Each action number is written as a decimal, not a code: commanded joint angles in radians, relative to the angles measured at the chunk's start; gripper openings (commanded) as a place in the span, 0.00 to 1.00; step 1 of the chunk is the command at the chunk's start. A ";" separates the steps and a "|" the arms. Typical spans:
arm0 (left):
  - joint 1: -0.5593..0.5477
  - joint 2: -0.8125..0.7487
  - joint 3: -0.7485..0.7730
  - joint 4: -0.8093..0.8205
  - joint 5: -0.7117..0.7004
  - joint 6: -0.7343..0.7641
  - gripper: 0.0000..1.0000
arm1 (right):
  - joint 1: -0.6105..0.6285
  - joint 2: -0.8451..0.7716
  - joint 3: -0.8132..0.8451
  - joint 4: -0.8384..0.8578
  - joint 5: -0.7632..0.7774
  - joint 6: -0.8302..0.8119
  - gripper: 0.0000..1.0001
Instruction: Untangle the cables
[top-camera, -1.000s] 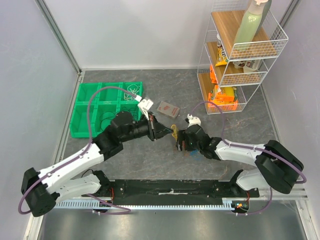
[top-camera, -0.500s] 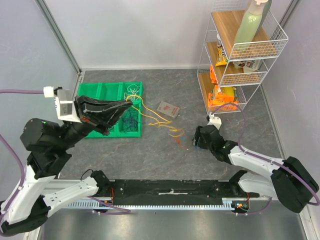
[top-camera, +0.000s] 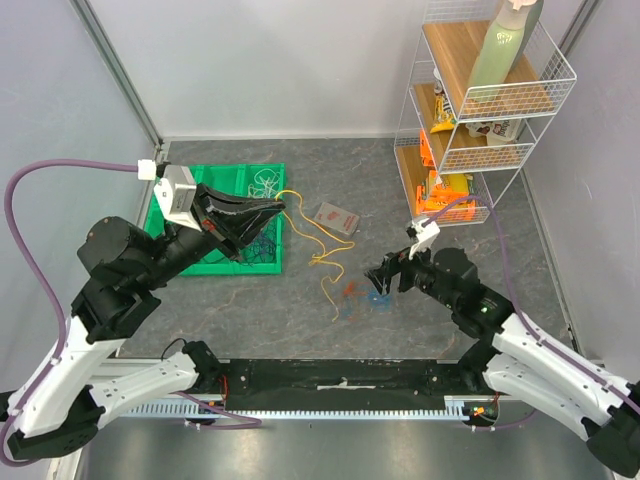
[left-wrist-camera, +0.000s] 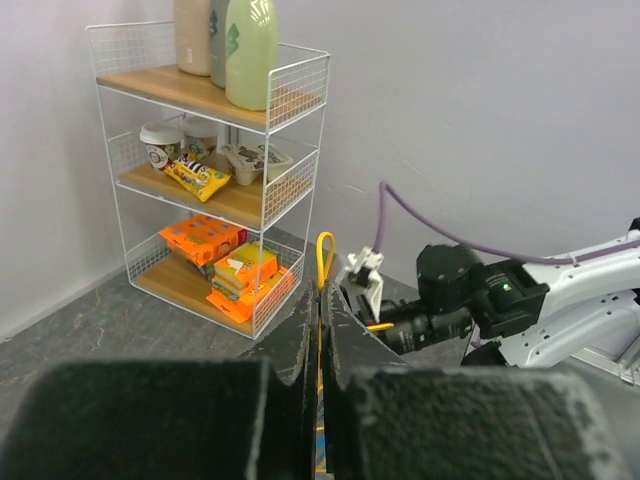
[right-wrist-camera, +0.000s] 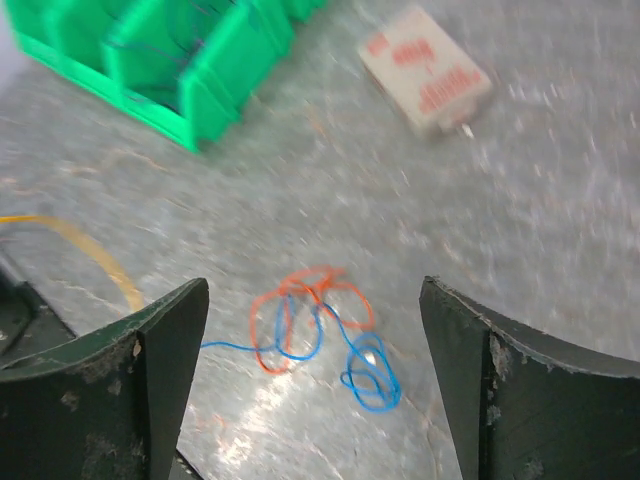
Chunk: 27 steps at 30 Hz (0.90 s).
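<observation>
My left gripper (top-camera: 277, 208) is raised over the green tray (top-camera: 200, 190) and is shut on a yellow cable (top-camera: 322, 252), which trails from its tip down to the table. In the left wrist view the yellow cable (left-wrist-camera: 324, 258) sticks up in a loop from between the closed fingers of the left gripper (left-wrist-camera: 322, 305). An orange-red cable (right-wrist-camera: 318, 292) and a blue cable (right-wrist-camera: 371, 374) lie tangled together on the table. My right gripper (right-wrist-camera: 312, 292) hovers open above them; in the top view the right gripper (top-camera: 379, 277) is just right of that tangle (top-camera: 360, 291).
White cable (top-camera: 264, 184) and dark cable (top-camera: 262, 240) lie in compartments of the tray. A small pink box (top-camera: 336, 218) lies on the table behind the cables. A wire shelf (top-camera: 470, 130) with bottles and snack packs stands at the back right.
The grippers were together at the centre. My left arm lifted away left, drawing the yellow cable out. The right gripper opened and rose over the orange-red and blue cables.
</observation>
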 joint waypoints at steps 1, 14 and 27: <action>-0.002 -0.006 0.020 0.008 -0.018 -0.014 0.02 | 0.003 -0.012 0.072 0.134 -0.233 -0.112 0.94; -0.004 0.020 0.115 0.002 0.022 -0.006 0.02 | 0.141 0.330 0.012 0.639 -0.438 0.018 0.85; -0.002 0.080 0.313 0.018 -0.095 0.103 0.02 | 0.158 0.490 -0.124 0.689 -0.266 0.256 0.14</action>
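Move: The yellow cable's hanging tail is about 11 cm left of the right hand, 5 cm nearer the base and some 7 cm lower. On the table, about 14 cm below that hand, the red cable lies 6 cm left and 1 cm ahead, the blue one 3 cm right and 1 cm back. From the left hand, high up with the cable's top, the tail is 12 cm right, 6 cm back and 42 cm down; the green bin's middle is 20 cm ahead, 21 cm left, 47 cm below. The yellow cable's tail is met by the right hand, which arcs up and left over the table, about 13 cm leftwards and 6 cm back, turning some 30 degrees counter-clockwise, then sinks about 10 cm from its peak, its nearly wide-open fingers closing most of the way around the strand. The left fingers keep their pinch on the upper part and, after a pause, rise about 9 cm, drifting slightly left. ##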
